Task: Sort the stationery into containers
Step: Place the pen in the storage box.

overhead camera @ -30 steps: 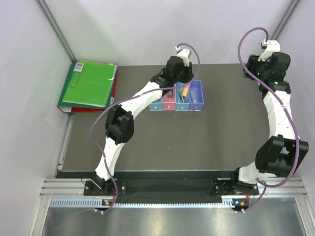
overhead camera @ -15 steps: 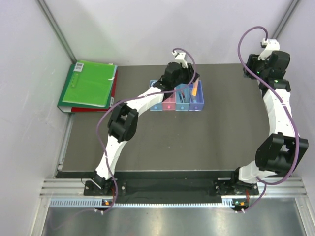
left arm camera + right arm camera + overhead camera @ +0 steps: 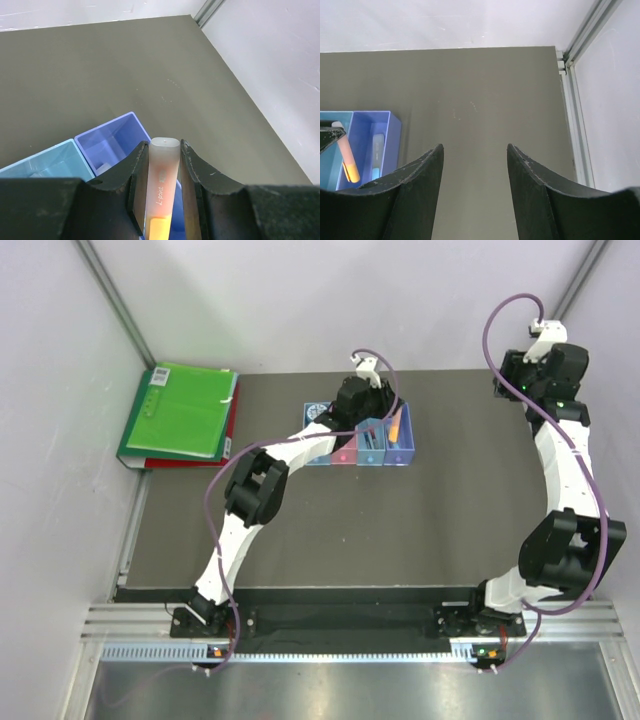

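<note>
My left gripper is shut on the orange-pink flat stick, whose pale end pokes out past the fingertips. In the top view the stick hangs tilted over the purple bin, the right end of the row of containers. From the left wrist, the purple bin and a light blue bin lie just below the jaws. The right wrist view shows a grey flat stick lying in the purple bin. My right gripper hangs open and empty at the far right.
A big green folder lies on a red one at the table's far left. A dark thin item lies in the third bin. A metal rail edges the table on the right, with white walls around.
My left gripper has carried the orange-pink stick rightward from over the third bin to over the purple bin, its elbow swinging right. The right arm has stayed still.
</note>
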Motion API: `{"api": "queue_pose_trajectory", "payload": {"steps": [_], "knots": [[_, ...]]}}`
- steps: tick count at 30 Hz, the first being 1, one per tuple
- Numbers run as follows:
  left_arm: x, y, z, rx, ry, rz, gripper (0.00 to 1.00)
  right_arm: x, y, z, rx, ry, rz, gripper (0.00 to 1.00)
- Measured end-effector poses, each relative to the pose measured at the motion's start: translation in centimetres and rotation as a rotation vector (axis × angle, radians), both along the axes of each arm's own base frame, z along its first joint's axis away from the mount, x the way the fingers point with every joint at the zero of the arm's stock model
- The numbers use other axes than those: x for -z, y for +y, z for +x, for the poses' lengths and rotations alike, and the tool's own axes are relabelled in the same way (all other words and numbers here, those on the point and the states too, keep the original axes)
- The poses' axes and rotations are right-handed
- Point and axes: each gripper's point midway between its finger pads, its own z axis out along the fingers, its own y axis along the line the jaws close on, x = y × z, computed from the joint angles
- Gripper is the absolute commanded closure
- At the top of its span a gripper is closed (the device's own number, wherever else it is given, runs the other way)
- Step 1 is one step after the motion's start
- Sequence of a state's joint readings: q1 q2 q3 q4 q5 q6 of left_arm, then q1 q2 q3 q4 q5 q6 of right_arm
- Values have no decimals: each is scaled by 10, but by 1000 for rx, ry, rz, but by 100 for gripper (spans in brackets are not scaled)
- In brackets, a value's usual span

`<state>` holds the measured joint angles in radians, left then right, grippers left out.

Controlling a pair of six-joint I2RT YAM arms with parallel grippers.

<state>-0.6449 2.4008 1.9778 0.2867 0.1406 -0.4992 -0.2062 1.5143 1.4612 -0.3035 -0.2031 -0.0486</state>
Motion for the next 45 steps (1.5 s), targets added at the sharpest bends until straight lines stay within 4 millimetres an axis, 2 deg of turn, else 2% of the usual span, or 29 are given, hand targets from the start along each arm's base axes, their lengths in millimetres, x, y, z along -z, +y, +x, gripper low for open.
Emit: {"api": "queue_pose_trajectory", "payload": {"steps": [2,3,9,13,21,23,30,31,32,36,38,41,44,45], "knots": [[2,1,0,-3,0,2,96,1,0,0,-1,2,2,46],[4,1,0,-3,3,4,89,1,0,0,-2,2,2,46],[20,4,-3,-3,27,28,79,1,1,0,-7,2,4,46],[27,5,-4,-6,31,42,67,1,2,1,-9,2,5,45],[28,7,-3,-3,10,58,41,1,4,1,-19,1,13,45],[28,6,-3,3,-6,59,38,1,4,1,-20,1,13,45],[37,6,-3,13,-24,76,15,1,6,1,-26,1,15,44],[36,6,-3,14,-27,78,4,1,6,1,-28,1,16,44],[36,6,-3,15,-31,81,1,1,7,1,-31,1,16,44],[33,8,-3,25,-55,100,1,0,13,1,-55,-1,25,40],[30,13,-7,41,-71,126,1,-1,18,1,-78,-5,34,35],[7,25,-11,46,-113,154,1,-6,26,-1,-119,-19,51,27],[-31,50,-22,56,-185,222,1,-18,35,-7,-164,-47,64,12],[-47,61,-28,57,-217,252,1,-24,39,-10,-182,-62,65,1]]}}
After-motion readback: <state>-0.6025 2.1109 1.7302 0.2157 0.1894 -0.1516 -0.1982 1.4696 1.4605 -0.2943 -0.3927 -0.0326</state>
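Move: The left fingers still hold the orange-and-white pen hanging down into the storage box, over the purple compartment, whose middle is right beneath them, some 12 cm down. A white-and-blue marker already lies in it, about 1 cm to the right; the light-blue compartment with the slim pens is roughly 8 cm to the left, level with it. From the right hand, the purple compartment lies about 22 cm left, 6 cm ahead and 24 cm down. The left fingers let go of the pen inside the purple compartment: the hand sinks about 4 cm in two short steps, opening wide from 3 cm down onward. Then it withdraws quickly up some 8 cm and left about 5, easing back and rolling its left side up some 20 degrees. Late on, the empty right hand drifts 4 cm left and a little up, opening further and turning about 10 degrees counter-clockwise. ##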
